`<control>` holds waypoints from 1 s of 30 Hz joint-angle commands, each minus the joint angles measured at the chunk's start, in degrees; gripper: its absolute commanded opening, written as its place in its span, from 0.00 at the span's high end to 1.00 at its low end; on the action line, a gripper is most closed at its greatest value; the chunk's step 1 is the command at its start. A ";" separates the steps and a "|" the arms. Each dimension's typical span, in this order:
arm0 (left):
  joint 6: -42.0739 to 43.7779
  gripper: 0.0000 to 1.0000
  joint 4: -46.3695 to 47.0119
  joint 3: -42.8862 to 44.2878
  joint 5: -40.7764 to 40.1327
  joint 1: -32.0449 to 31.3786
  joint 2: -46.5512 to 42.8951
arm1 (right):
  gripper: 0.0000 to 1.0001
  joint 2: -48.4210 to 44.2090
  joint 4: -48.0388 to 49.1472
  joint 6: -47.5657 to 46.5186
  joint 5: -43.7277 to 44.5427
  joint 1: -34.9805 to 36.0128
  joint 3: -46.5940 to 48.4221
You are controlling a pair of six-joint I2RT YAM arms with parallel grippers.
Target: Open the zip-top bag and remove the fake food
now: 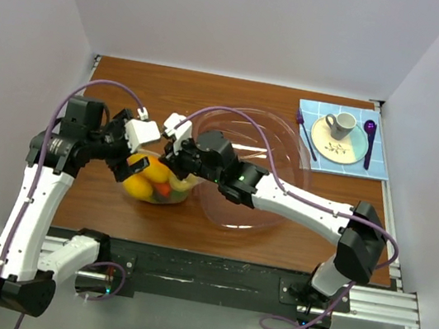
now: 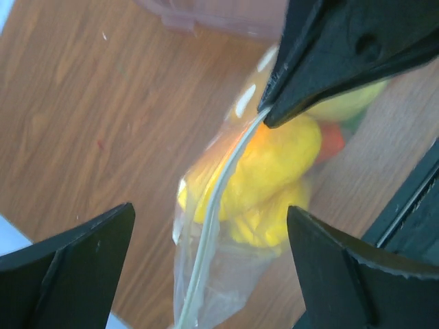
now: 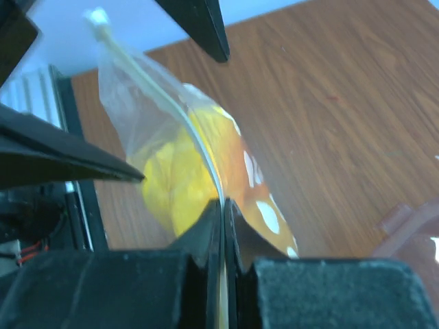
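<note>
The zip-top bag (image 1: pixel 157 191) is held up over the wooden table between the two arms, its clear plastic (image 2: pixel 226 274) hanging below the white zip strip (image 2: pixel 219 199). Inside it is the fake food (image 1: pixel 143 184): yellow rounded pieces (image 2: pixel 278 161), an orange piece (image 2: pixel 332 140) and something green (image 2: pixel 353 103). My right gripper (image 3: pixel 223 203) is shut on the zip strip, pinching it between its black fingers (image 2: pixel 309 75). My left gripper (image 2: pixel 209 209) stands open astride the same strip further along, touching nothing. Its fingers (image 3: pixel 202 31) show in the right wrist view.
A large clear pink-tinted bowl (image 1: pixel 293 147) stands to the right of the bag, under the right arm. At the back right lies a blue checked mat (image 1: pixel 379 160) with a plate, a cup (image 1: pixel 343 124), a fork and a purple spoon (image 1: pixel 368 142).
</note>
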 commanded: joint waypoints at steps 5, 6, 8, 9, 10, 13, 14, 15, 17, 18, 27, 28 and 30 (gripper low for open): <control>-13.92 0.00 14.68 8.77 3.91 0.61 -2.09 | 1.00 -4.52 1.43 0.26 6.82 -0.60 -3.54; -15.41 0.00 15.64 8.69 3.82 0.79 -2.36 | 1.00 -4.78 1.52 0.34 6.91 -0.78 -4.06; -17.17 0.00 18.98 7.64 2.77 1.84 -2.88 | 1.00 -5.31 2.04 0.78 7.09 -1.74 -4.59; -19.70 0.00 20.73 6.85 2.07 2.37 -3.23 | 1.00 -5.66 2.13 1.04 7.00 -1.92 -4.94; -21.12 0.00 25.19 4.58 1.02 4.20 -3.93 | 1.00 -5.58 2.31 1.31 7.18 -2.45 -5.03; -30.69 0.00 36.78 0.18 -4.94 10.70 -3.16 | 1.00 -4.96 2.66 1.84 7.00 -3.15 -4.77; -32.37 0.00 37.70 0.68 -4.53 12.98 -1.67 | 1.00 -4.70 2.66 1.92 7.00 -3.33 -4.42; -35.60 0.00 37.63 1.91 -3.05 19.10 2.35 | 1.00 -4.35 2.49 2.10 7.00 -3.42 -3.55; -37.82 0.00 35.35 6.91 8.17 26.42 7.02 | 1.00 -3.82 2.05 2.36 6.91 -3.86 -2.58; -38.44 0.00 32.56 8.58 13.44 33.50 11.40 | 1.00 -3.73 2.05 2.80 6.83 -4.12 -1.79; 23.56 0.00 -12.39 9.50 42.50 41.57 16.39 | 1.00 0.92 -1.03 6.40 2.97 -7.55 5.94; 24.91 0.00 -12.04 5.22 42.41 41.57 15.14 | 1.00 1.71 -1.73 6.67 2.44 -7.55 6.74; 28.15 0.00 -11.59 1.76 42.76 41.57 12.34 | 1.00 3.47 -2.26 7.46 2.26 -7.55 8.66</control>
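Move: The right hand already pinches the zip lip of the fruit-filled bag, whose middle lies about 11 cm below it, some 3 cm left and 2 cm back. The open left hand has the bag's middle about 4 cm to its right, level fore and aft, and 11 cm below. The pink tub's middle stands roughly 22 cm right of the right hand, 4 cm farther out and 13 cm lower. Open left hand lifts about 11 cm, swings forward-left, then drops back; right draws pinched lip forward 7 cm. ##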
